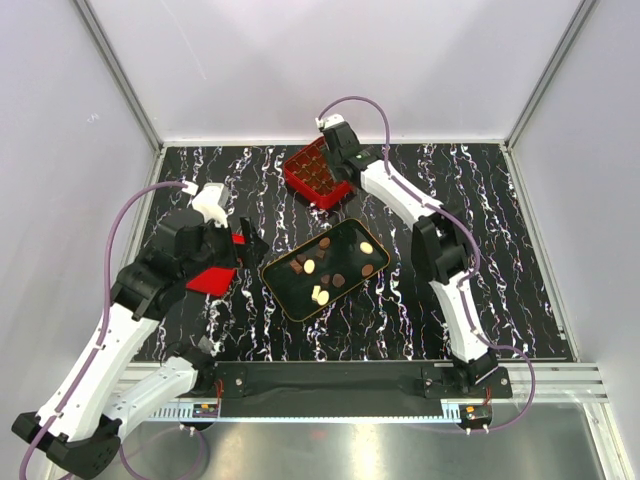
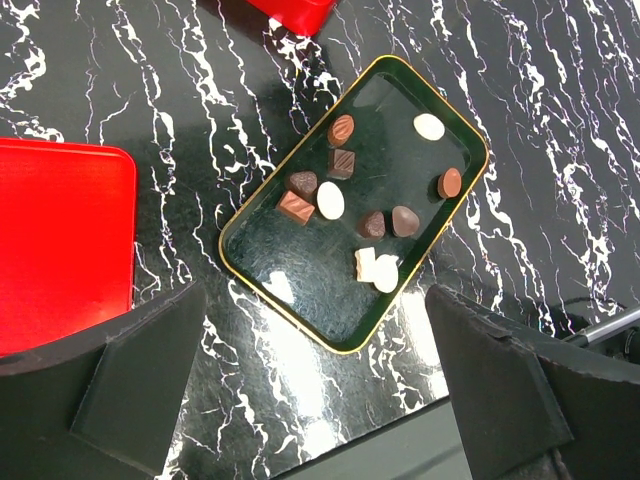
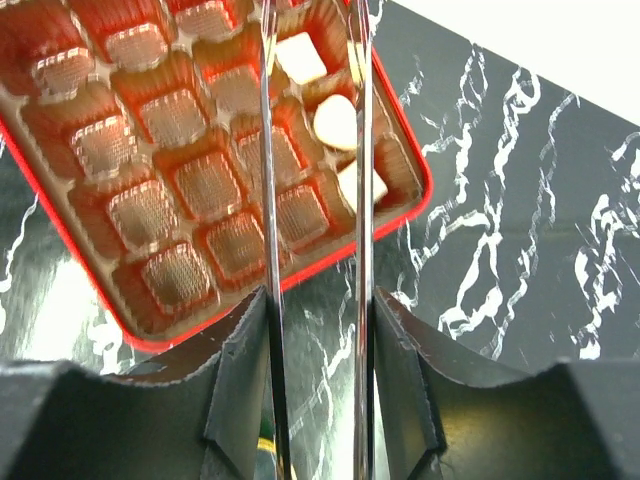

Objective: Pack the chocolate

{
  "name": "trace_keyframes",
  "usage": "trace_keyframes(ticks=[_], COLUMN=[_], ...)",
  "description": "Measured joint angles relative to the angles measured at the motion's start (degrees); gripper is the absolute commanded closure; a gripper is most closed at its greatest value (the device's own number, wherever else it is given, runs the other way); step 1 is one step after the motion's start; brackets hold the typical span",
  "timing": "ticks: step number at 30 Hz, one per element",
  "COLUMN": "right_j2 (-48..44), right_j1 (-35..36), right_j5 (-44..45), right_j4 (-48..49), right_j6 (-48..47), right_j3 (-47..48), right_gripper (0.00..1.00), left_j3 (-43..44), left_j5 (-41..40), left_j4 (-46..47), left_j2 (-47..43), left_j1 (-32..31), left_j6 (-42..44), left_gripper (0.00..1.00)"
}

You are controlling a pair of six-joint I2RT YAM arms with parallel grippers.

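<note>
Several chocolate pieces (image 2: 331,200), dark brown and cream-white, lie loose in the black gold-rimmed tray (image 2: 262,273) at mid-table. The red gridded box (image 3: 120,300) stands at the back; three white pieces (image 3: 337,122) sit in cells along its right side, and the other cells in view hold nothing. My right gripper (image 3: 318,300) hovers over the box's right part, shut on metal tongs (image 3: 364,150) whose two blades stand apart on either side of one white piece. My left gripper (image 2: 312,300) hangs open high above the table just left of the tray, with nothing between its fingers (image 2: 130,380).
A flat red lid (image 2: 60,240) lies left of the tray, under the left arm (image 1: 150,280). The right arm (image 1: 440,250) stretches along the tray's right side to the box (image 1: 315,172). The table's near edge (image 2: 400,440) is just below the tray.
</note>
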Motion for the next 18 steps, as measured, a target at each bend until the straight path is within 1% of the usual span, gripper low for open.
trace_keyframes(ticks=[2, 4, 8, 10, 13, 18], right_j2=[-2.6, -7.0, -21.1, -28.7, -37.9, -47.1], right_j1=[0.0, 0.2, 1.7, 3.8, 8.2, 13.4], right_j5=[-0.3, -1.4, -3.9, -5.2, -8.9, -15.9], right_j4=[-0.9, -1.0, -2.4, -3.0, -4.4, -7.6], right_j6=[0.2, 0.5, 0.6, 0.7, 1.1, 1.6], right_j3=[-2.4, -7.2, -22.1, -29.6, -37.9, -47.4], right_gripper=[0.52, 0.52, 0.52, 0.51, 0.51, 0.5], left_j3=[0.3, 0.5, 0.5, 0.5, 0.5, 0.5], left_j5=[0.0, 0.0, -0.7, -0.7, -0.7, -0.7], left_j4=[-0.2, -0.1, -0.3, -0.7, -0.8, -1.0], left_j2=[-0.3, -0.9, -2.4, -2.8, -3.1, -3.0], left_j1=[0.0, 0.0, 0.0, 0.0, 0.0, 0.0], left_j6=[0.2, 0.5, 0.8, 0.8, 0.8, 0.7], left_gripper=[0.01, 0.01, 0.01, 0.01, 0.01, 0.01])
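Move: The tray of chocolates, to which the right hand now turns, has its middle some 22 cm back from that hand, 4 cm to its left and 11 cm below; the single white oval in it lies about 16 cm back and 5 cm right. The red box's middle is about 4 cm ahead, 5 cm left and 9 cm below. From the left hand the tray is roughly 11 cm ahead, 11 cm right and 24 cm below. From the red box the right hand draws back fast towards and over the tray, about 26 cm, rising some 5 cm on the way and just starting to sink at the end. It swings about 25 degrees counter-clockwise and tips further down, the empty tweezers kept half open in its fingers. ##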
